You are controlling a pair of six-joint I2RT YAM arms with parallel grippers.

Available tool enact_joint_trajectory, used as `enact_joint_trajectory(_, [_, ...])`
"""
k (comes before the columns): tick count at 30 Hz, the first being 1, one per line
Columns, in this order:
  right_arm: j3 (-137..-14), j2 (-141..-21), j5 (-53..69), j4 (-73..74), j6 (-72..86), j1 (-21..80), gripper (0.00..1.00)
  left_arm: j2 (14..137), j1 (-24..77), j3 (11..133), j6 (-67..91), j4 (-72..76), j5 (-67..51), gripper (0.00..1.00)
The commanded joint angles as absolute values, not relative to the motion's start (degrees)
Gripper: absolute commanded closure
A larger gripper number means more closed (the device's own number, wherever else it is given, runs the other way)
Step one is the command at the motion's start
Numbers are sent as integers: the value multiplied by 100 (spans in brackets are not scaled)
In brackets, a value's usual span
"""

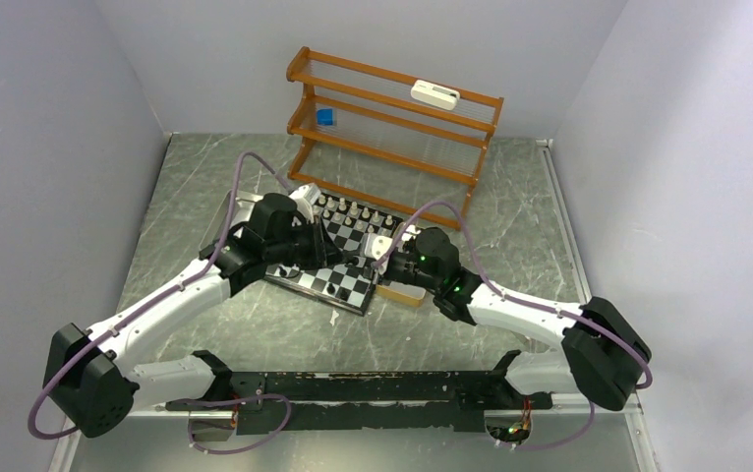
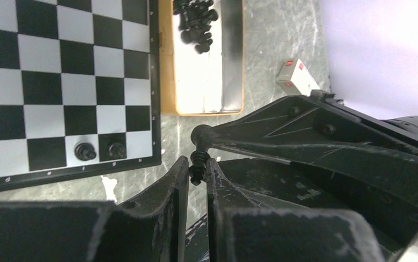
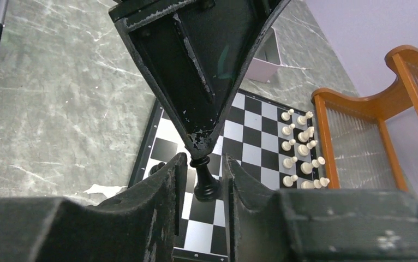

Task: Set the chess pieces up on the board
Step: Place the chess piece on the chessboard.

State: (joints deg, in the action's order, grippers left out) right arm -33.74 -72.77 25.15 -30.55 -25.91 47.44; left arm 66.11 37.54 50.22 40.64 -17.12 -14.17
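Note:
A black chess piece (image 3: 205,183) hangs over the near part of the board (image 3: 250,139). My left gripper (image 2: 197,161) is shut on its head, and in the right wrist view its fingers (image 3: 196,71) come down from above. My right gripper (image 3: 204,158) is open around the piece's stem, with a gap on each side. Both grippers meet over the board (image 1: 351,285) in the top view. White pieces (image 3: 299,147) stand in rows at the far edge. A few black pieces (image 2: 85,151) stand at the board's near edge.
A tan tray (image 2: 166,65) next to the board holds several loose black pieces (image 2: 196,22). A small white box (image 2: 298,76) lies on the marble table. An orange wooden rack (image 1: 392,128) stands behind the board, and grey walls close in both sides.

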Motion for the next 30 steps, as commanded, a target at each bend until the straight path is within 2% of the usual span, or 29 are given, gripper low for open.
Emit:
enact_joint_trajectory(1, [-3252, -7049, 2715, -3242, -2422, 4790, 64, 6607, 3715, 5380, 3737, -2256, -1085, 89])
enact_joint_trajectory(3, [-3192, -6876, 2731, -3141, -2351, 4790, 59, 6623, 3705, 5550, 3570, -2559, -952, 89])
enact_joint_trajectory(6, [-3032, -6484, 2679, -3053, -2071, 4790, 45, 6643, 3668, 5818, 3241, -3048, -800, 89])
enact_joint_trajectory(10, [-2831, -5970, 2394, -2993, -1344, 4789, 37, 6695, 3596, 6085, 2832, -3732, -511, 88])
enact_joint_trajectory(12, [-2899, -5750, 2040, -2741, -830, 4790, 22, 6734, 3567, 6167, 2658, -4115, -326, 88])
enact_joint_trajectory(14, [-3039, -5596, 1742, -2370, -525, 4790, 14, 6785, 3507, 6258, 2500, -4397, -122, 88])
enact_joint_trajectory(15, [-3101, -5544, 1642, -2221, -406, 4786, 4, 6816, 3480, 6303, 2428, -4508, -33, 88])
enact_joint_trajectory(16, [-3154, -5496, 1528, -2071, -286, 4789, 1, 6857, 3465, 6343, 2367, -4603, -12, 87])
enact_joint_trajectory(23, [-3336, -5083, 914, -1702, 426, 4790, 0, 7415, 3294, 6438, 2056, -4812, 279, 86])
enact_joint_trajectory(30, [-3513, -4701, 288, -1085, 291, 4790, 0, 8193, 3287, 6534, 1927, -4835, 255, 86])
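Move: Left of and below the left hand, which already grips a black chess piece, lie the empty near-row squares left of the board's middle: about 12 cm left, 1 cm back and 16 cm down. On that row, black pieces stand 16 cm left and 1 cm ahead, and 5 cm left and 3 cm back. From the right hand, the loose black pieces in the yellow box lie roughly 10 cm right, 4 cm ahead, 17 cm below; the gripped piece is 1 cm to its left. Carrying the black piece away from the right hand in an unchanged grip, the left arm goes some 9 cm left, then sinks about 6 cm towards the near row, tipping its fingers about 35 degrees to point steeply down. The right fingers, already loosened, spread wide as that hand backs slightly, then draws off right and up by about 9 cm, swinging clockwise. ##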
